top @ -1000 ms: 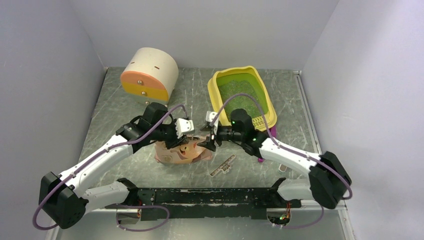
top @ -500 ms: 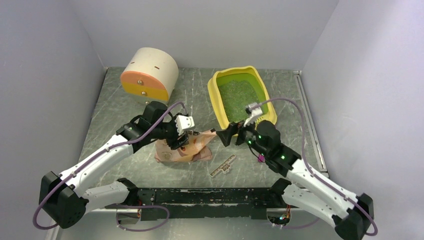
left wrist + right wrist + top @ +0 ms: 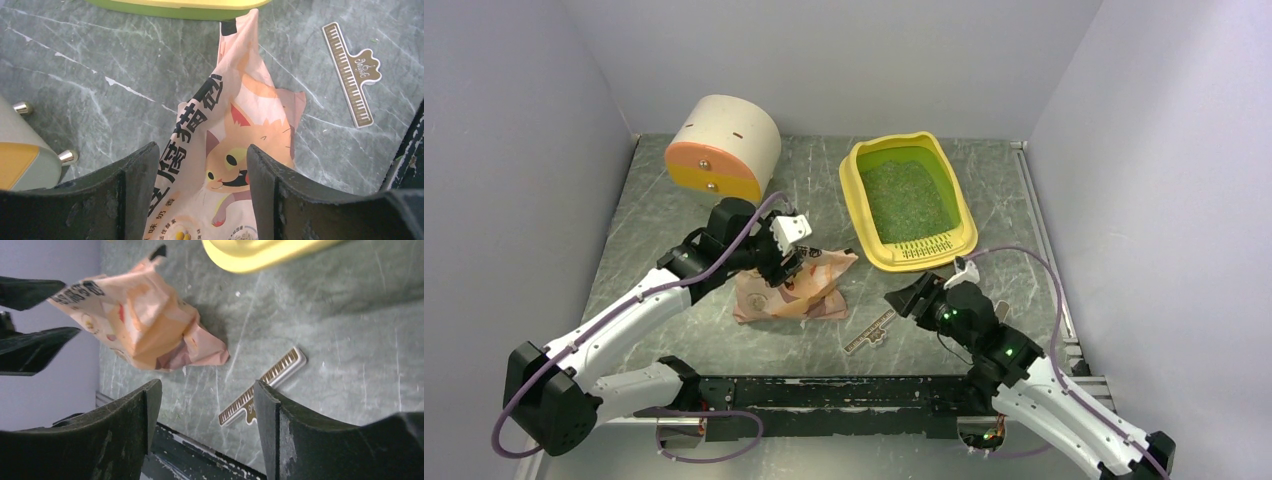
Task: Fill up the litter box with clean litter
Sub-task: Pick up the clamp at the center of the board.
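Observation:
The yellow litter box (image 3: pixel 857 191) stands at the back right, and pale green clean litter (image 3: pixel 908 199) covers its lime pan. A strip of its rim shows in the left wrist view (image 3: pixel 175 5) and in the right wrist view (image 3: pixel 260 252). The pink cat-printed bag (image 3: pixel 799 290) lies crumpled on the table left of the box. My left gripper (image 3: pixel 789 262) hovers open over the bag (image 3: pixel 220 135), its jaws apart on either side of the print. My right gripper (image 3: pixel 906 300) is open and empty near the front, right of the bag (image 3: pixel 145 315).
A cream-and-orange cylindrical container (image 3: pixel 724 150) stands at the back left. A brown ruler-shaped clip (image 3: pixel 871 332) lies on the grey marbled table in front of the bag, also visible below my right gripper (image 3: pixel 262 387). Grey walls close in both sides.
My left gripper has opened over the bag. My right arm let go of the bag's corner and drew back to the near right; the bag's top now sags toward the litter box.

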Available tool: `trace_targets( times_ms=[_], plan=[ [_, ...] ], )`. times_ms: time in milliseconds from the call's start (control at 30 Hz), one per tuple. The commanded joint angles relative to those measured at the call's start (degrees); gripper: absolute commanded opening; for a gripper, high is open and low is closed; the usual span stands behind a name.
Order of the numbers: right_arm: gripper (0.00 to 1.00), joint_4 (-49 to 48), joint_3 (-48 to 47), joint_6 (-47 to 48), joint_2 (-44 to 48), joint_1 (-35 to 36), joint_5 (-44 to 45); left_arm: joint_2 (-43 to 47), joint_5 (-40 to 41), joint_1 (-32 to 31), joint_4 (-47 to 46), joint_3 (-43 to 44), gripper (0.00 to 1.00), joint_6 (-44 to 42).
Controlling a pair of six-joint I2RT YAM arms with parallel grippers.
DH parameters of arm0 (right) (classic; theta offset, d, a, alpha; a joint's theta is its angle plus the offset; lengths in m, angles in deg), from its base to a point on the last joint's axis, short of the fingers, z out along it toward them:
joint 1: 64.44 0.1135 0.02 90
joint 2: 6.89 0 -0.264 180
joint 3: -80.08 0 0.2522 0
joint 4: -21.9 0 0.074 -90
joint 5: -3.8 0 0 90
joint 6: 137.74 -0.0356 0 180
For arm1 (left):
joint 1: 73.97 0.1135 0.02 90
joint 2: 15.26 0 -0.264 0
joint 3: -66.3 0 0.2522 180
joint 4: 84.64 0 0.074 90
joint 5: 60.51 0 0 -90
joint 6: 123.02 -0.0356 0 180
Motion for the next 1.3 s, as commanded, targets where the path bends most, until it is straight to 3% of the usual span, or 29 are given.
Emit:
trace_targets(
  times_ms=[0, 167, 267, 433, 667, 833, 1033, 1267],
  plan=[
    [0.7, 3.3, 1.61, -8.63, -2.61, -0.18, -2.4, 0.25, 2.34, 0.66, -3.99, -0.37, 0.69, 1.95],
    [0.67, 1.69, 3.27, -10.09, -7.3, -0.15, -6.85, 1.03, 3.38, 0.77, -5.03, -0.04, 0.7, 2.37],
    [0.59, -0.23, 4.95, -11.29, -8.53, -0.16, -9.18, 2.21, 4.06, 0.77, -5.17, 0.39, 0.7, 2.94],
    [0.55, -5.01, 8.56, -15.33, -9.31, -0.16, -13.88, 7.06, 5.28, 0.77, -8.38, -0.26, 0.75, 5.28],
    [0.48, -10.75, 12.62, -19.47, -11.77, -0.08, -15.2, 14.77, 6.83, 0.77, -14.43, -3.59, 0.97, 10.84],
    [0.43, -15.47, 14.23, -20.75, -14.7, -0.07, -13.99, 17.2, 8.65, 0.77, -14.78, -3.71, 0.97, 15.18],
    [0.27, -21.38, 16.33, -22.09, -17.51, -0.12, -14.3, 20.31, 9.88, 0.77, -15.69, -4.17, 0.97, 18.67],
    [0.22, -22.77, 16.89, -22.13, -18.68, -0.22, -13.16, 20.56, 10.68, 0.77, -14.13, -3.38, 0.97, 19.14]
  ],
)
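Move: The clamp lies on the board some 12 cm below my right hand, about 5 cm to its left and 2 cm nearer me. From that hand, the litter bag stands about 21 cm left and 6 cm ahead, and the yellow litter box about 28 cm ahead and 4 cm right. From my left hand, the bag is almost straight below, about 12 cm down, while the clamp lies some 15 cm right, 10 cm back and 16 cm down. I sink my right hand about 11 cm towards the clamp, drawing it back some 4 cm and left about 3 while its fingers pitch down nearly 30 degrees. They narrow steadily, ending nearly shut with the tips around the clamp's tab. Meanwhile my left hand, after easing slightly forward, opens fully and rises some 12 cm away from the bag, tilting its fingers up. ##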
